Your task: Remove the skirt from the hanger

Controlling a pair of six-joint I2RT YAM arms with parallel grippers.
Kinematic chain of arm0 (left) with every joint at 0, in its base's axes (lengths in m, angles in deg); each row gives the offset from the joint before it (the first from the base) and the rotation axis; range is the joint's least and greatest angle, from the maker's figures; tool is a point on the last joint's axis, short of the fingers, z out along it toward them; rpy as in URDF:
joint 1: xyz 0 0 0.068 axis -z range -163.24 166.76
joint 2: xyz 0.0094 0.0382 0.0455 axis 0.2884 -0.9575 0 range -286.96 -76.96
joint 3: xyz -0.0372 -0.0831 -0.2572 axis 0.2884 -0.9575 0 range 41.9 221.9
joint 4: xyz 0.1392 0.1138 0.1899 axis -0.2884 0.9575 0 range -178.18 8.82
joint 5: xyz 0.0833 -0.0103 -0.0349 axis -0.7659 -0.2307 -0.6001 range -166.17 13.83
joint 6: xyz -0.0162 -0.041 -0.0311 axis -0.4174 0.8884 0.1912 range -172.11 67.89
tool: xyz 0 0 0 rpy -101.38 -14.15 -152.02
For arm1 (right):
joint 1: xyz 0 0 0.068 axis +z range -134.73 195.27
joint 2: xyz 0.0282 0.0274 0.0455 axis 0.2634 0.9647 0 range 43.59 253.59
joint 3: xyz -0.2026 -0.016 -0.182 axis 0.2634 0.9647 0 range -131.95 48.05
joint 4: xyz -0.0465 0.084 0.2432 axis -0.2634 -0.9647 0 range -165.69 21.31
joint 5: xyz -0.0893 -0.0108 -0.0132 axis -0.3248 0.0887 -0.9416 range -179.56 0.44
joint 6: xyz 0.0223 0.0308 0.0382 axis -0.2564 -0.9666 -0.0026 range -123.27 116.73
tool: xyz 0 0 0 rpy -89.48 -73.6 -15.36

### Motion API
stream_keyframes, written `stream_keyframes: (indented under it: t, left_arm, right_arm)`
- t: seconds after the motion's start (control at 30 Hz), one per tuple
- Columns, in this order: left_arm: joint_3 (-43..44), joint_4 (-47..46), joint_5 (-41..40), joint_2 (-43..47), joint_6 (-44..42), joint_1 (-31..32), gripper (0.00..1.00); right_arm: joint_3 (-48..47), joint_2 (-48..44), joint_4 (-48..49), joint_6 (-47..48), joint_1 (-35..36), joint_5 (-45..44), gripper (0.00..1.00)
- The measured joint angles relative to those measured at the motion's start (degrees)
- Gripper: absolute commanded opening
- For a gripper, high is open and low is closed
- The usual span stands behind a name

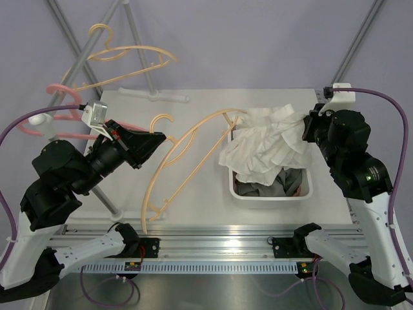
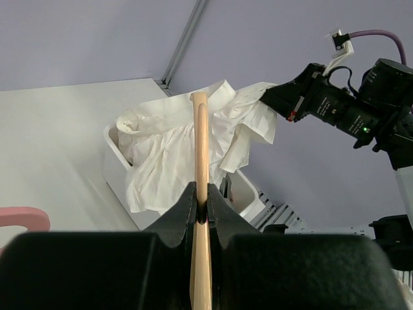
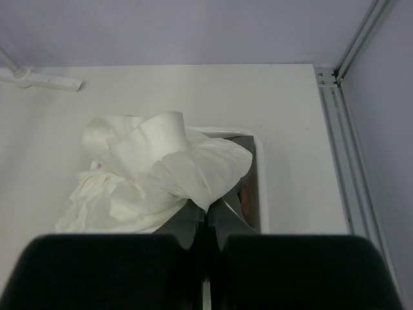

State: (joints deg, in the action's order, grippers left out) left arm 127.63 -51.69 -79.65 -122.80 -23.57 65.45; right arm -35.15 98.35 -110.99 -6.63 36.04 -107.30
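Note:
My left gripper [image 1: 157, 138] is shut on the beige hanger [image 1: 187, 139], just below its hook. In the left wrist view the hanger's bar [image 2: 201, 139] runs straight out from between the closed fingers [image 2: 186, 205]. Its far end meets the crumpled white skirt [image 1: 270, 143], which hangs bunched over the white basket [image 1: 308, 193]. My right gripper [image 1: 304, 126] is shut on the skirt's upper right edge. From the right wrist, a fold of the skirt [image 3: 169, 169] is pinched at the fingertips [image 3: 208, 208]. Whether the skirt still hooks over the hanger's end I cannot tell.
The basket [image 3: 261, 194] holds grey clothes [image 1: 284, 184]. A second beige hanger [image 1: 129, 55] and a pink hanger [image 1: 59, 113] hang on the rack at the back left. The rack's white foot bar [image 1: 155, 97] lies on the table's far side.

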Motion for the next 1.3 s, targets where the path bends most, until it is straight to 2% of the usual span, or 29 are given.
stream_keyframes:
  t: [0.27, 0.43, 0.57, 0.7, 0.97, 1.13, 1.17, 1.2, 1.23, 1.3]
  left_arm:
    - [-0.17, -0.17, 0.02, 0.02, 0.11, 0.0, 0.0]
    - [-1.73, -0.59, 0.07, 0.02, 0.66, 0.0, 0.0]
    - [-2.01, -0.59, 0.15, 0.0, 1.14, 0.0, 0.0]
    - [-2.01, -0.57, 0.17, 0.35, 1.44, 0.0, 0.0]
    - [-2.01, -0.55, 0.17, 0.92, 1.57, 0.0, 0.0]
    - [-2.01, -0.09, 0.0, 1.75, 1.57, 0.0, 0.0]
    - [-2.01, -0.09, 0.0, 1.9, 1.57, 0.0, 0.0]
    - [-2.01, -0.13, 0.0, 2.03, 1.57, 0.0, 0.0]
    - [-2.01, -0.15, 0.0, 2.14, 1.57, 0.0, 0.0]
    - [-2.01, -0.15, 0.0, 2.12, 1.57, 0.0, 0.0]
  right_arm:
    - [-1.03, -3.76, -2.36, 0.33, -0.37, -0.92, 0.0]
    - [-0.28, -2.64, -2.64, -1.05, -0.57, 4.57, 0.0]
    - [5.79, 0.5, 0.07, -4.09, -0.66, 10.47, 0.0]
    - [12.9, 8.11, 3.5, -9.25, -0.66, 16.85, 0.0]
    - [13.29, 39.26, 4.92, -20.17, -0.63, 28.7, 0.0]
    - [13.57, 40.74, 4.55, -22.91, -0.46, 29.44, 0.19]
    - [13.6, 40.26, 4.37, -23.08, -0.42, 29.38, 0.26]
    - [13.68, 39.82, 4.26, -23.3, -0.31, 29.29, 0.48]
    - [13.84, 39.34, 4.11, -23.58, -0.24, 29.22, 0.61]
    - [13.99, 38.1, 3.65, -23.17, -0.02, 29.07, 0.79]
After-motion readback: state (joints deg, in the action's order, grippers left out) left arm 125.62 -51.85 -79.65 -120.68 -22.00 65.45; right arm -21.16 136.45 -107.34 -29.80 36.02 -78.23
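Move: The right hand already pinches the white skirt, which hangs down and to its left over the white box. The box's middle lies about 7 cm to this hand's left, 2 cm ahead and some 34 cm below. The grey skirt in the box is about 3 cm back, 5 cm left and equally low; the wooden hanger's middle is roughly 30 cm left, 13 cm back and 5 cm higher. From the left hand, the box is about 30 cm right, 17 cm ahead and 42 cm down. The right hand eases back about 2 cm with a slight rise, then swings down some 30 cm, and also left and a little forward, into the box with the white skirt still pinched, its fingers tipping nearly 60 degrees to point steeply down. Low in the box, among the cloth, it opens its fingers well over halfway while creeping up a centimetre or two, as the left hand keeps its grip on the emptied wooden hanger and stays almost in place. ##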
